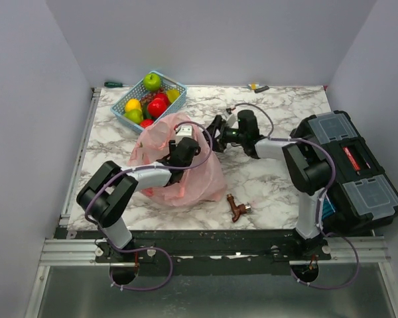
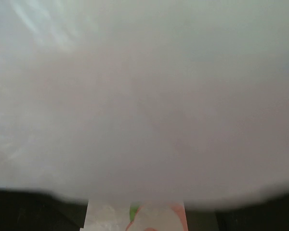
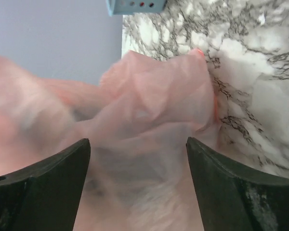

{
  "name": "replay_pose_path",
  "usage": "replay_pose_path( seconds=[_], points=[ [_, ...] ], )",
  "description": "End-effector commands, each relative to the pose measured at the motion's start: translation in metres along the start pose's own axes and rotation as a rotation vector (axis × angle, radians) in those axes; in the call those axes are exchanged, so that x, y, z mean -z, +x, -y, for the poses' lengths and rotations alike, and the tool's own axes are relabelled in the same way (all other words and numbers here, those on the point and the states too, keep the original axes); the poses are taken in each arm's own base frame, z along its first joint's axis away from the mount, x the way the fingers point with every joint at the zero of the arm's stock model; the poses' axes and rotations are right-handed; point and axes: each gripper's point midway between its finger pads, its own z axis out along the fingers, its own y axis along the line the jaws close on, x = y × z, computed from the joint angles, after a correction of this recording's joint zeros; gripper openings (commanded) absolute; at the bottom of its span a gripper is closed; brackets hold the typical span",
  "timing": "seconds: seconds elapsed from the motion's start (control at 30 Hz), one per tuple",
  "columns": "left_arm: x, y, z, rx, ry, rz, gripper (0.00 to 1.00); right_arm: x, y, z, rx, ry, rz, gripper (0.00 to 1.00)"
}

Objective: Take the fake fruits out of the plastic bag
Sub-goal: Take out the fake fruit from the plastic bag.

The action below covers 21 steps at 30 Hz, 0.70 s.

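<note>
The pink plastic bag (image 1: 179,173) lies crumpled on the marble table, left of centre. My left gripper (image 1: 189,147) is pushed into the bag's top. Bag film (image 2: 144,96) covers the left wrist view and hides the fingers. Only a green sliver (image 2: 133,210) and a reddish shape show at its bottom edge. My right gripper (image 1: 217,126) is at the bag's right rim. Its jaws (image 3: 137,142) stand wide open over the pink film (image 3: 149,96) and clamp nothing. Several fake fruits lie in the basket, among them a green apple (image 1: 152,81) and a red one (image 1: 157,106).
The light blue basket (image 1: 176,85) stands at the back left, touching the bag. A brown tap-like piece (image 1: 237,209) lies near the front edge. A black toolbox (image 1: 348,169) fills the right side. A green-handled tool (image 1: 113,84) lies at the back wall.
</note>
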Motion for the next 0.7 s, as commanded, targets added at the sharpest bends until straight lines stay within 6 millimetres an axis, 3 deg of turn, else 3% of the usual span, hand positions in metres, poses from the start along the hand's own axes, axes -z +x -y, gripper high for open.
replay_pose_path(
  seconds=[0.0,0.13,0.23,0.3,0.4,0.43,0.53,0.6,0.67],
  points=[
    [0.018,0.014,0.012,-0.020,0.131,-0.045,0.04,0.056,-0.028,0.031,0.081,0.174,0.115,0.89],
    [0.038,0.005,0.021,0.011,0.205,-0.037,0.00,0.093,-0.027,0.045,0.148,0.318,0.135,0.95],
    [0.051,-0.001,0.020,0.035,0.221,-0.021,0.00,0.116,-0.025,0.035,0.222,0.376,0.190,0.99],
    [0.059,-0.003,0.018,0.043,0.230,-0.024,0.00,0.141,-0.029,0.036,0.291,0.504,0.230,1.00],
    [0.076,-0.009,0.019,0.059,0.264,-0.022,0.00,0.168,-0.016,0.018,0.398,0.547,0.213,1.00],
    [0.081,-0.009,0.020,0.064,0.273,-0.039,0.00,0.170,-0.006,0.001,0.446,0.483,0.194,1.00],
    [0.097,-0.011,0.019,0.067,0.277,-0.104,0.00,0.155,0.054,-0.038,0.562,0.280,0.056,1.00],
    [0.108,-0.015,0.018,0.070,0.288,-0.115,0.00,0.143,0.079,-0.048,0.617,0.271,0.032,1.00],
    [0.118,-0.021,0.015,0.074,0.291,-0.102,0.00,0.134,0.093,-0.054,0.660,0.280,0.063,1.00]
  ],
)
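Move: The dark fruit with green leaves already sits between the left fingers, under the bag's film. From this hand the blue basket lies about 13 cm ahead and 13 cm to the left, and the plastic bag's middle some 7 cm back and 2 cm left. From the right hand the bag's middle is about 8 cm back, 12 cm left and 6 cm lower; the brass faucet lies about 26 cm back, 10 cm right, and 9 cm lower. The dark fruit, still gripped by the left hand, is drawn back about 6 cm towards the robot and, once on its way, lifted some 7 cm, the hand turning slightly clockwise. Near the bag's far right side the right fingers go on opening to full width; that hand sweeps right, then comes back and up over the bag's right part, easing left again at the end, its wrist rolling and its fingers tipping farther down. ##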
